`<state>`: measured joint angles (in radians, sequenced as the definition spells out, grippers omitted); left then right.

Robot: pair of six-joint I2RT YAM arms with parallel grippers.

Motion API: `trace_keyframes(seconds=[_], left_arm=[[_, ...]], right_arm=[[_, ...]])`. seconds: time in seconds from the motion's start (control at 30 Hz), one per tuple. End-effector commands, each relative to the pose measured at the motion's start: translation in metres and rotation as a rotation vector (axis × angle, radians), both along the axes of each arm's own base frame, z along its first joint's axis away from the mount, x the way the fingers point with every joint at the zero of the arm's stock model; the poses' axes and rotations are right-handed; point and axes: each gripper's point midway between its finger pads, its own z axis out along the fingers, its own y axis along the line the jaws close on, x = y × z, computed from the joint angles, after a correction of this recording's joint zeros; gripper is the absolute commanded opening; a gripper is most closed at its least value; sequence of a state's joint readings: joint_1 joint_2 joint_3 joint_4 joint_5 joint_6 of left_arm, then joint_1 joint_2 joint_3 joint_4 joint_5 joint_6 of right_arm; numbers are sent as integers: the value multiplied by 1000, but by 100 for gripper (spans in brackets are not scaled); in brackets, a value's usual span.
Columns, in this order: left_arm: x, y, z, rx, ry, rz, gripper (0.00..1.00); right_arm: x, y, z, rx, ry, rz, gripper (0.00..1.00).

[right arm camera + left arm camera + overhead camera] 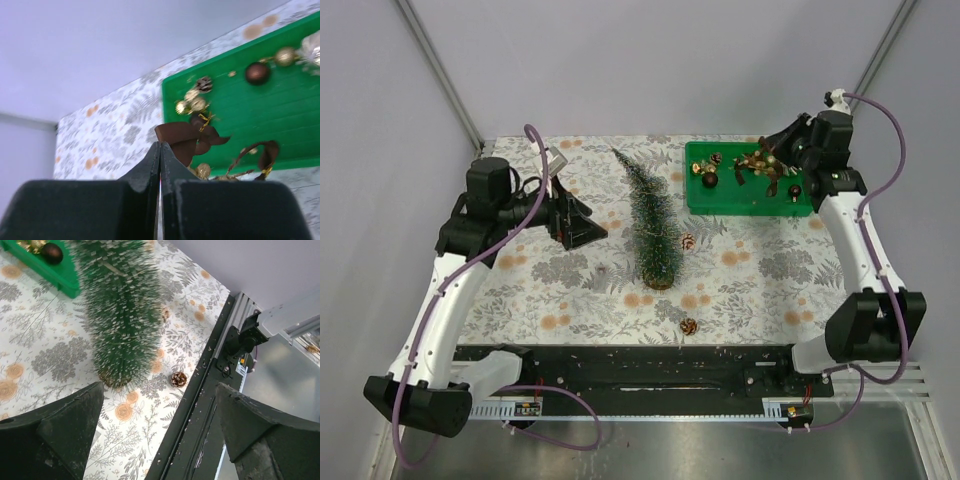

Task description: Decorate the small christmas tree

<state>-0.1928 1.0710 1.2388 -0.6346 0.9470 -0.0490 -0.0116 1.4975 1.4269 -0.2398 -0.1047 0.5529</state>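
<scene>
The small christmas tree (655,225) stands tilted on the floral cloth in mid-table, its tip leaning toward the back left; the left wrist view shows its bristly lower part (120,315). My left gripper (588,226) hangs open just left of the tree, jaws wide and empty (159,388). My right gripper (775,152) is over the green tray (740,197) at the back right, jaws shut (160,145) with a brown ribbon ornament (187,137) hanging from their tips, trailing gold beads and twigs (760,165).
More ornaments lie in the tray (235,115): a brown ball (257,73), gold balls (192,105) and a ribbon loop (262,152). Pine cones lie right of the tree (688,241) and near the front rail (689,326), the latter also in the left wrist view (178,378). Black rail along the front edge (650,360).
</scene>
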Motion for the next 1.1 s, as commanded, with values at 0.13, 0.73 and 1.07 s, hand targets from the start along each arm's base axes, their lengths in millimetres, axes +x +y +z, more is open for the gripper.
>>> trace_keyframes(seconds=[0.13, 0.73, 1.07], left_arm=[[-10, -35, 40, 75, -192, -101, 99], [-32, -125, 94, 37, -339, -357, 99], [-14, -169, 110, -31, -366, -350, 99]], right_arm=[[-92, 92, 93, 104, -240, 373, 0], [-239, 116, 235, 167, -597, 647, 0], [-278, 117, 263, 188, -672, 690, 0]])
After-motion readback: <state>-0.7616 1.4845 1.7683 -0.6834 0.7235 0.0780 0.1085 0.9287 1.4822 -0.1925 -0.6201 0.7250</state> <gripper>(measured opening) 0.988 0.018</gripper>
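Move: The right hand holds the brown bow garland just under its closed fingers. From that hand the tree's middle lies about 26 cm left, 18 cm back and 9 cm lower; the green tray is about 13 cm ahead, 6 cm right and 29 cm below. From the open left hand the garland lies roughly 40 cm right, 22 cm ahead and 7 cm lower, the tree's middle some 15 cm right, 6 cm ahead and 11 cm lower. Still pinching the brown bow garland, the right fingers carry it back about 25 cm, up nearly as far and some 11 cm left, towards the tree, turning counter-clockwise and tipping up. The empty left hand, kept wide open, reaches right about 16 cm towards the garland, rising and then sinking partway, while turning clockwise. ##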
